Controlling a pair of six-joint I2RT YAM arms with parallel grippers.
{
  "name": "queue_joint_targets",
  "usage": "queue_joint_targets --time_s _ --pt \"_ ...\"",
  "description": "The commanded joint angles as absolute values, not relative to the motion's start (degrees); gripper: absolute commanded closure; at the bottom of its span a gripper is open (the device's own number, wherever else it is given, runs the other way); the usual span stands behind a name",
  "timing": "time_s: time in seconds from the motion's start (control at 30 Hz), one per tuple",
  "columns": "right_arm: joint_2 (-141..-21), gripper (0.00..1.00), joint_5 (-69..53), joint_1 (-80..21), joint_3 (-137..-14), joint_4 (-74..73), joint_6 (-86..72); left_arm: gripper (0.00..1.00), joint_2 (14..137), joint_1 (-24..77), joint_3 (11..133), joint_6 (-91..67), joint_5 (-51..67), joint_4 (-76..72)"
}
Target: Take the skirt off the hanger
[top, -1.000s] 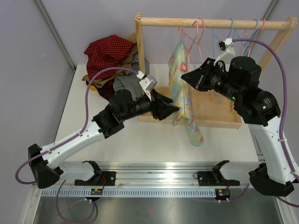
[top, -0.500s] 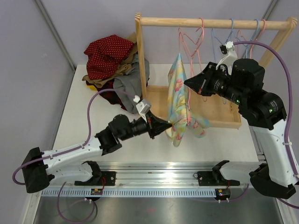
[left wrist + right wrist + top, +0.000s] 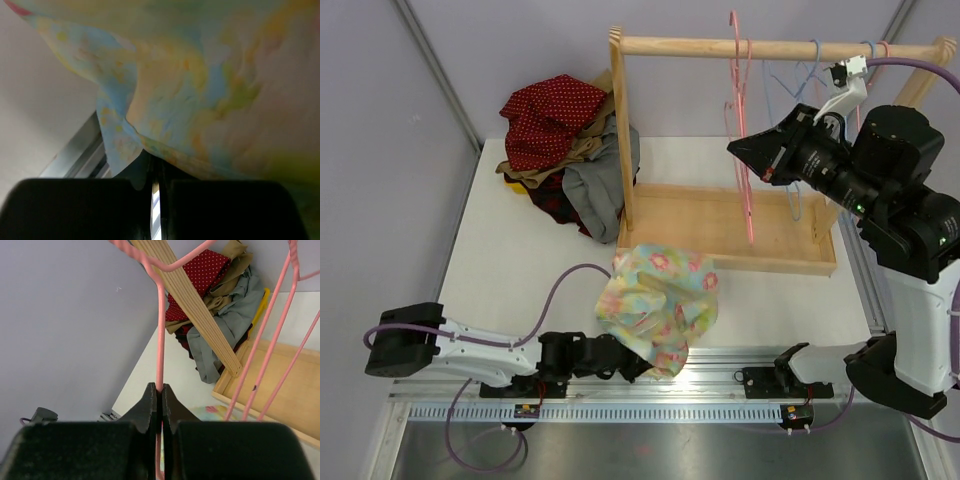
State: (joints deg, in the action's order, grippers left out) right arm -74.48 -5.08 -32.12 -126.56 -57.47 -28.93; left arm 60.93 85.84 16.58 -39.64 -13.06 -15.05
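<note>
The skirt point(image 3: 657, 308), pastel floral cloth, is off the rack and bunched above the table's near edge. In the left wrist view the skirt point(image 3: 200, 85) fills the picture, and my left gripper point(image 3: 156, 164) is shut on its lower edge. From above, that gripper's fingers are hidden under the cloth. The pink wire hanger point(image 3: 746, 190) is bare and lifted off the wooden rail point(image 3: 700, 46). My right gripper point(image 3: 738, 152) is shut on one of its wires. The right wrist view shows the gripper point(image 3: 160, 390) pinching the pink hanger point(image 3: 160, 340).
A pile of clothes point(image 3: 565, 140), red dotted cloth on top, lies at the back left against the rack's post. The rack's wooden base tray point(image 3: 720, 215) sits mid-table. More blue and pink hangers point(image 3: 805, 75) hang right of my right gripper. A metal rail point(image 3: 720, 400) runs along the near edge.
My left arm pulled back to the near edge with the skirt in its grip, and the skirt slid off the hanger. The hanger is now bare. My right gripper shifted up and right.
</note>
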Motion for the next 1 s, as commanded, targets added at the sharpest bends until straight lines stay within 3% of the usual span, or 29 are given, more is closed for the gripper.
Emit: queue_joint_targets --time_s 0.0,0.2,0.37,0.43,0.6,0.73,0.8,0.97 --pt "-73.40 1.00 -3.78 -31.99 -127.80 -50.63 -27.33 1.00 58.19 90.51 23.88 -41.93 -25.82 -4.20" --pt "-67.78 1.00 -4.30 -32.08 -120.25 -50.10 -28.74 1.00 50.81 95.71 44.69 -35.08 -39.89 23.41" --pt "-60.48 1.00 -5.36 -31.99 -107.53 -47.73 -31.89 1.00 45.62 94.23 54.83 -27.44 -50.00 32.95" --pt "-56.96 1.00 -6.94 -31.99 -103.64 -46.41 -33.74 1.00 44.39 91.68 57.91 -22.43 -48.52 32.26" --pt "-50.90 1.00 -7.83 -31.99 -93.53 -45.26 -35.59 1.00 47.01 77.63 65.90 -11.02 -41.32 30.86" --pt "-48.96 1.00 -7.56 -31.91 -90.01 -45.35 -35.86 1.00 50.96 59.40 76.09 -1.51 -33.33 26.02" --pt "-48.08 1.00 -7.12 -31.99 -88.42 -45.26 -35.86 1.00 54.82 51.37 87.50 1.74 -27.62 26.10" --pt "-47.29 1.00 -6.07 -31.99 -87.10 -45.88 -35.07 1.00 81.86 20.34 122.71 1.06 -14.08 28.12"
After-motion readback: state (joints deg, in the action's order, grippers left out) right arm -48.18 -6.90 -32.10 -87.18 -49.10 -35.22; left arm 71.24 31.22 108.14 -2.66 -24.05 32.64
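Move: The clothes pile, topped by the red dotted skirt, lies about 48 cm ahead of the left gripper, 25 cm to its left and nearly level with it; the gripper already holds the flowered skirt. The foot of the rack's left post is some 33 cm ahead and 5 cm left, the rack tray about 35 cm ahead and 20 cm right, both a little lower. From the right gripper the pile is roughly 30 cm ahead, 38 cm left and 48 cm below. Keep the left fingers shut on the flowered skirt and hoist it almost straight up first, then swing it forward and left past the rack's left post towards the pile: some 47 cm up, 28 cm forward and 20 cm left. Turn the fingers counter-clockwise and tip them up as you go. Lower the right gripper about 10 cm and draw it back 6 cm, still pinching the emptied pink hanger. ##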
